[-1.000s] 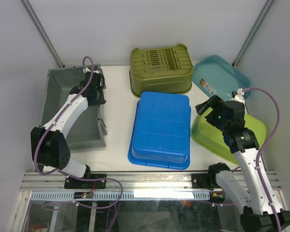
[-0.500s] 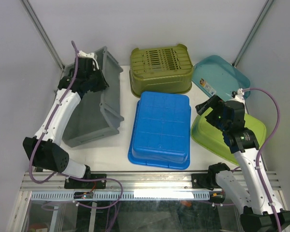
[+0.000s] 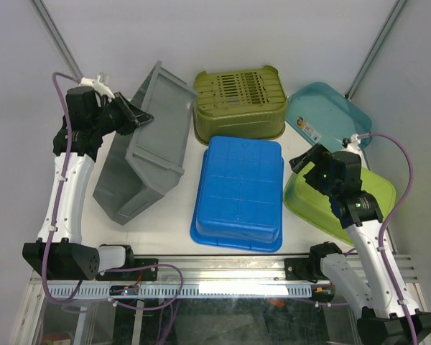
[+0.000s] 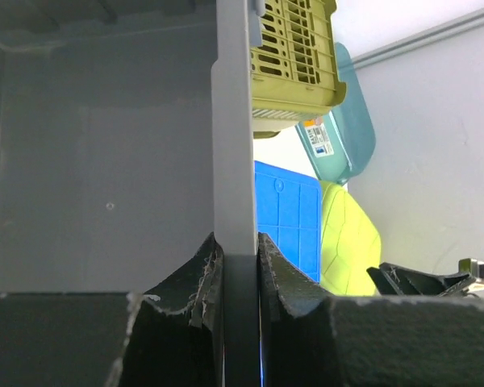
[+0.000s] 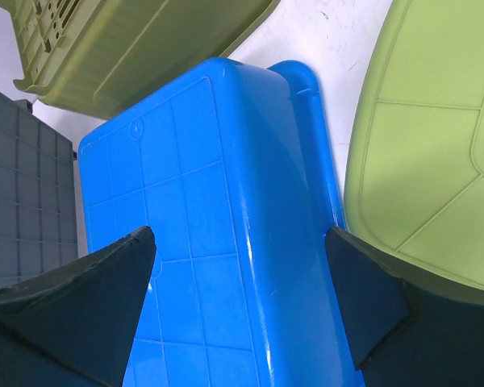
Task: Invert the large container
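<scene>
The large grey container [image 3: 147, 154] stands tipped up on its long side at the left of the table, its open mouth facing left toward the arm. My left gripper [image 3: 133, 115] is shut on its raised rim. In the left wrist view the rim's edge [image 4: 232, 121] runs straight down into the pinch of the left gripper [image 4: 235, 251], with the grey inside wall [image 4: 105, 161] to the left. My right gripper [image 3: 305, 159] hovers open at the right, apart from the grey container; between its fingers in the right wrist view [image 5: 240, 242] lies only the blue bin below.
An upside-down blue bin [image 3: 241, 190] lies in the middle, close to the grey container's base. An upside-down olive slatted basket [image 3: 238, 100] sits behind it. A teal open tub [image 3: 327, 115] and an upside-down lime green tub [image 3: 345, 201] are at the right, under the right arm.
The left arm has swung up and to the left with the rim in its grip, tipping the grey container from flat on the table onto its side. The right arm has not moved.
</scene>
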Controlling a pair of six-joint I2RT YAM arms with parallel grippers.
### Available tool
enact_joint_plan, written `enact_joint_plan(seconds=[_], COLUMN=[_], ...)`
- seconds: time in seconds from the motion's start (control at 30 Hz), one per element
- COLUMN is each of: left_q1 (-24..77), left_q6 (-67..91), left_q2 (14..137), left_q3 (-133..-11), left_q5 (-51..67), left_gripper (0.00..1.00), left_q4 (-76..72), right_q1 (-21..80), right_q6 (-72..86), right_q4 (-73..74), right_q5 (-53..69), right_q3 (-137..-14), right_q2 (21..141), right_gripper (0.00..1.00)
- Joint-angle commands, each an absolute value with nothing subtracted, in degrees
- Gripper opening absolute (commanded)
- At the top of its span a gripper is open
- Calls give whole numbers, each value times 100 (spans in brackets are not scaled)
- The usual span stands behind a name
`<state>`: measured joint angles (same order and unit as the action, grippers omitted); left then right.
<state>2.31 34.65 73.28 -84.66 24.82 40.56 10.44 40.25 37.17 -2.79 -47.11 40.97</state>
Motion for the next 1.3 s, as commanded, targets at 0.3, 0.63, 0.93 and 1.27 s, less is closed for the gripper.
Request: enact_joint_plan(seconds=[0.3, 0.63, 0.93, 1.27], left_q1=[-1173, -2081, -2443, -2436], left_q6=[5909, 6649, 4749, 3211], left_q2=[6541, 6539, 6518, 6464], left_q3=[-6424, -5442, -5425, -6644], left_q5=[4913, 5238, 4643, 3174], left_gripper=[0, 0, 70, 99], left_q4=[43, -643, 1202, 2972], right_q1=[1003, 1002, 1002, 1002], right_q6=[4058, 4056, 4060, 4069], right_q4=[3453, 3465, 3404, 3339], right_q5=[-195, -209, -127, -15], right_q3=[-4702, -4692, -4692, -4711], right_q2=[4085, 4061, 4142, 4230], right_gripper=[90, 90, 90, 90])
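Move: The left hand, high up, already pinches the upper rim of the grey large container, which is stood on its long side with the opening facing left; the container's middle is about 16 cm below the hand, 3 cm back and 2 cm left. From this hand the blue container lies some 24 cm right, 12 cm back and 28 cm down, the olive crate about 24 cm right, 17 cm ahead and 26 cm down. From the idle right hand, the large container is roughly 43 cm left, 7 cm ahead and 4 cm lower. The left hand keeps its pinch on the rim and, after a small dip, draws it left, away from the blue container and olive crate, rolling some 30 degrees left side down and turning a little counter-clockwise to tip the container over towards its opening. About 8 cm along, the fingers begin to spread wide while the hand carries on left to about 12 cm in all, sinks to some 7 cm below where it began and rolls most of the way back, ending with the open fingers astride the rim. ##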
